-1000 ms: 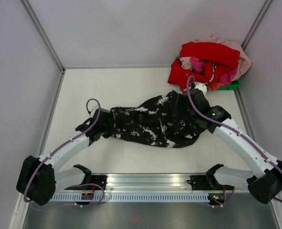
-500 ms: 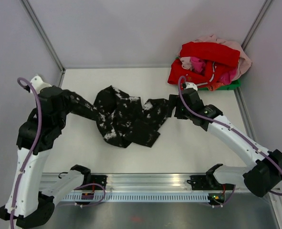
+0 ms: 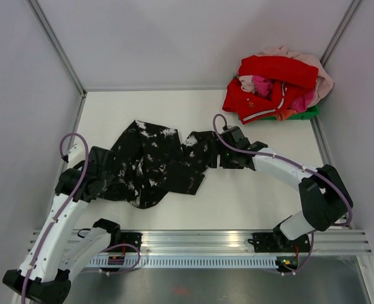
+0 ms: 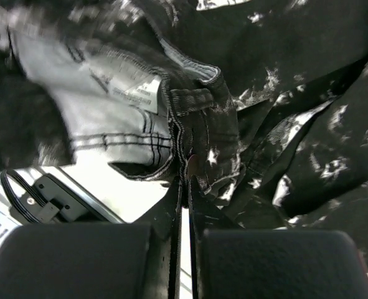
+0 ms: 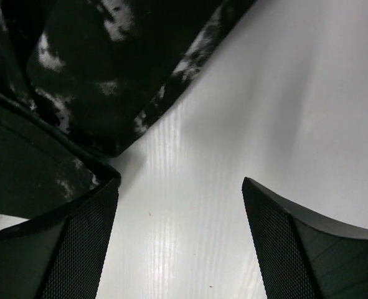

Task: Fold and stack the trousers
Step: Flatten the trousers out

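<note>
The black trousers (image 3: 155, 164) with white blotches lie crumpled across the middle of the table, running from the left arm to the right arm. My left gripper (image 3: 105, 182) is shut on their waistband at the left end; in the left wrist view the seam and a white label (image 4: 137, 93) sit just above the pinched jaws (image 4: 187, 177). My right gripper (image 3: 225, 158) is open at the trousers' right end. Between its fingers (image 5: 90, 237) I see bare table, with the cloth's edge (image 5: 78, 75) up and to the left and one finger touching it.
A heap of red and pink clothes (image 3: 278, 82) sits on a green bin (image 3: 310, 113) in the back right corner. White walls close in the table on three sides. A metal rail (image 3: 199, 244) with the arm bases runs along the near edge.
My left arm has come down from its raised spot at the far left, toward the near side, dragging the waistband with it. The trousers have bunched leftward. The right gripper has followed to the left.
</note>
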`<action>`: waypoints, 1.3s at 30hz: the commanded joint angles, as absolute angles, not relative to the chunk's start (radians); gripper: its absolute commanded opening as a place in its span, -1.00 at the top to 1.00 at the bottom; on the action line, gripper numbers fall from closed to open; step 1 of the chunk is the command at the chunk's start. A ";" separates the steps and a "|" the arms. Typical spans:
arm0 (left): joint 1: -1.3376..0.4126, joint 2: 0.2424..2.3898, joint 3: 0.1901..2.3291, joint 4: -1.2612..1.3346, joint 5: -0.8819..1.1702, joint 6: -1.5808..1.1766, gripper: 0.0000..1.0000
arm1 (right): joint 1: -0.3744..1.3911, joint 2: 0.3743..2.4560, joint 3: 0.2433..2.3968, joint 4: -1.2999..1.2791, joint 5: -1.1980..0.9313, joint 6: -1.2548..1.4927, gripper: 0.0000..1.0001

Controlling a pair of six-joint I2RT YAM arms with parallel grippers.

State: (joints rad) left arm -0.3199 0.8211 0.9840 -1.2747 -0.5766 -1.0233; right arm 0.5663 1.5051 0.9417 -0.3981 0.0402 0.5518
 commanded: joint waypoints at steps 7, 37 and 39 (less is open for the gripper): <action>-0.319 0.810 0.962 -1.269 -0.583 -1.111 0.95 | 0.773 1.566 0.917 -0.091 -0.147 0.372 -0.70; -0.318 0.674 0.864 -1.175 -0.491 -1.069 0.95 | 0.819 1.729 1.100 -0.113 -0.154 0.230 1.00; -0.318 0.673 0.822 -1.076 -0.457 -1.043 0.95 | 0.804 1.607 1.086 -0.094 -0.031 0.247 1.00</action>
State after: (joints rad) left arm -0.3199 0.6785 0.8688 -1.2076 -0.5514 -1.0748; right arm 0.8120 1.7866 1.0569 -0.1181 -0.1722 0.2092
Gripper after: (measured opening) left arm 0.034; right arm 0.027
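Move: To the right hand's left by about 13 cm, some 5 cm back and 6 cm below, lies the turned-over leg flap of the trousers. The loose leg end sits roughly 10 cm left and 3 cm ahead of the hand, and the spread leg part about 25 cm left and 3 cm ahead, both on the table. From the left hand, which already holds the waistband up, the flap is some 26 cm right, 7 cm ahead and 16 cm below. Sweeping left about 14 cm and a little back, the open right hand turns some 40 degrees counter-clockwise over the trousers, then sinks about 5 cm to the turned-over flap. Its fingers shut there, pinching an edge of the cloth, and the hand starts to rise by about 2 cm. The left hand keeps its grip on the waistband, nearly in place. ##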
